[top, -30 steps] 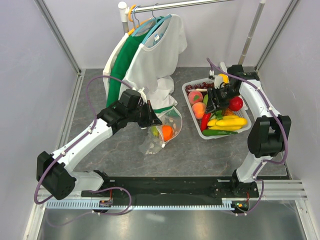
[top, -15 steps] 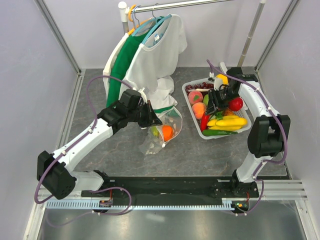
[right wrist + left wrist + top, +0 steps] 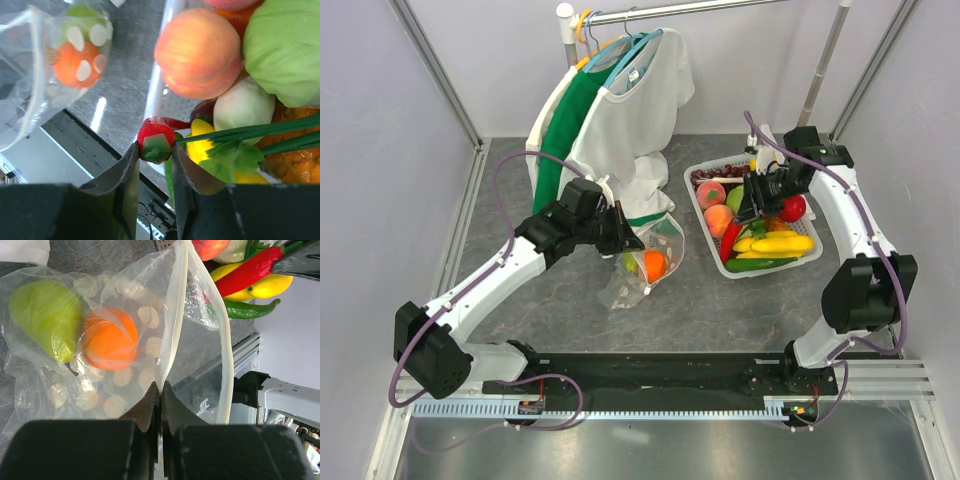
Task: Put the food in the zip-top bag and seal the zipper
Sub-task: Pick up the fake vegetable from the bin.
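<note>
The clear dotted zip-top bag (image 3: 642, 266) hangs at table centre, and my left gripper (image 3: 161, 385) is shut on its mouth edge beside the pale zipper (image 3: 172, 325). Inside the bag lie a green pear (image 3: 42, 315) and an orange fruit (image 3: 110, 340). At the basket's left side, my right gripper (image 3: 155, 150) is shut on the green stem end of the red chili (image 3: 157, 135). More food fills the basket: a peach (image 3: 197, 52), yellow pieces (image 3: 782, 243) and a long green chili (image 3: 760, 265).
The white slotted basket (image 3: 770, 269) stands at the right of the table. White and green garments (image 3: 620, 110) hang from a rack at the back, just behind the bag. Grey walls close in both sides.
My right gripper's jaws have narrowed onto the red chili's stem end, and that arm's elbow has swung to the right. The left arm and the bag have stayed still.
</note>
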Controlling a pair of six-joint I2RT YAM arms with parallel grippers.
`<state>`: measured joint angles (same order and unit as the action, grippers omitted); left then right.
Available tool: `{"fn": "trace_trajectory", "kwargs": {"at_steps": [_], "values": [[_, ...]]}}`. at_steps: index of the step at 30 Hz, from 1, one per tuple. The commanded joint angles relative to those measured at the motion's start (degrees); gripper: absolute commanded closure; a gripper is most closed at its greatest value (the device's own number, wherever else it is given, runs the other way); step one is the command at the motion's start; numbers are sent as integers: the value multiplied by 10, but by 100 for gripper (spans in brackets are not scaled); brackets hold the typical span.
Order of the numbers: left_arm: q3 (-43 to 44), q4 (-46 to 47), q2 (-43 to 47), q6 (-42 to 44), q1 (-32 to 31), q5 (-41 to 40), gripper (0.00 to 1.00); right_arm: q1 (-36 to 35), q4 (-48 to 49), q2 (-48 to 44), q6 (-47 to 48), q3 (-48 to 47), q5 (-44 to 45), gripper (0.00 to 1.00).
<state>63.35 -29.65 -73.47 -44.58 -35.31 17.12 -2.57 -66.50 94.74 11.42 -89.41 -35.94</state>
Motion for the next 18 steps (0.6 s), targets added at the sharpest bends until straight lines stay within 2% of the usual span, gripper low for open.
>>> {"fn": "trace_trajectory", "kwargs": {"at_steps": [1, 11, 14, 18], "values": [[4, 15, -2, 1, 3, 12, 98, -1, -25, -38, -6, -51, -21, 100], [3, 13, 0, 2, 3, 12, 98, -1, -27, -74, 2, -132, -73, 100], [4, 13, -1, 4, 4, 12, 98, -1, -21, -76, -9, -168, -106, 100], [5, 12, -5, 4, 3, 16, 98, -2, 0, -83, -23, -200, -210, 100]]}}
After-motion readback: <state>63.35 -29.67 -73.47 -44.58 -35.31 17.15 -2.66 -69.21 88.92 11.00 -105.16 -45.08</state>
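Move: The red pepper is already pinched in the right fingers. The open bag mouth it is meant for lies about 16 cm left of that hand, 8 cm back and 4 cm lower, with the orange inside the bag some 17 cm left, 10 cm back. The near peach is about 4 cm left, 1 cm back; the cabbage 3 cm ahead, 3 cm right, both some 8 cm below. From the left hand, the bag mouth is 4 cm right, 2 cm back, slightly below. The red pepper, still pinched near its stem, goes up with the right hand, almost straight and gathering speed, by some 12 cm away from the bin's produce, bending slightly left only at the end. Meanwhile the wrist tilts the fingers upward by about 20 degrees. The left hand stays still, keeping its pinch on the bag's rim. ##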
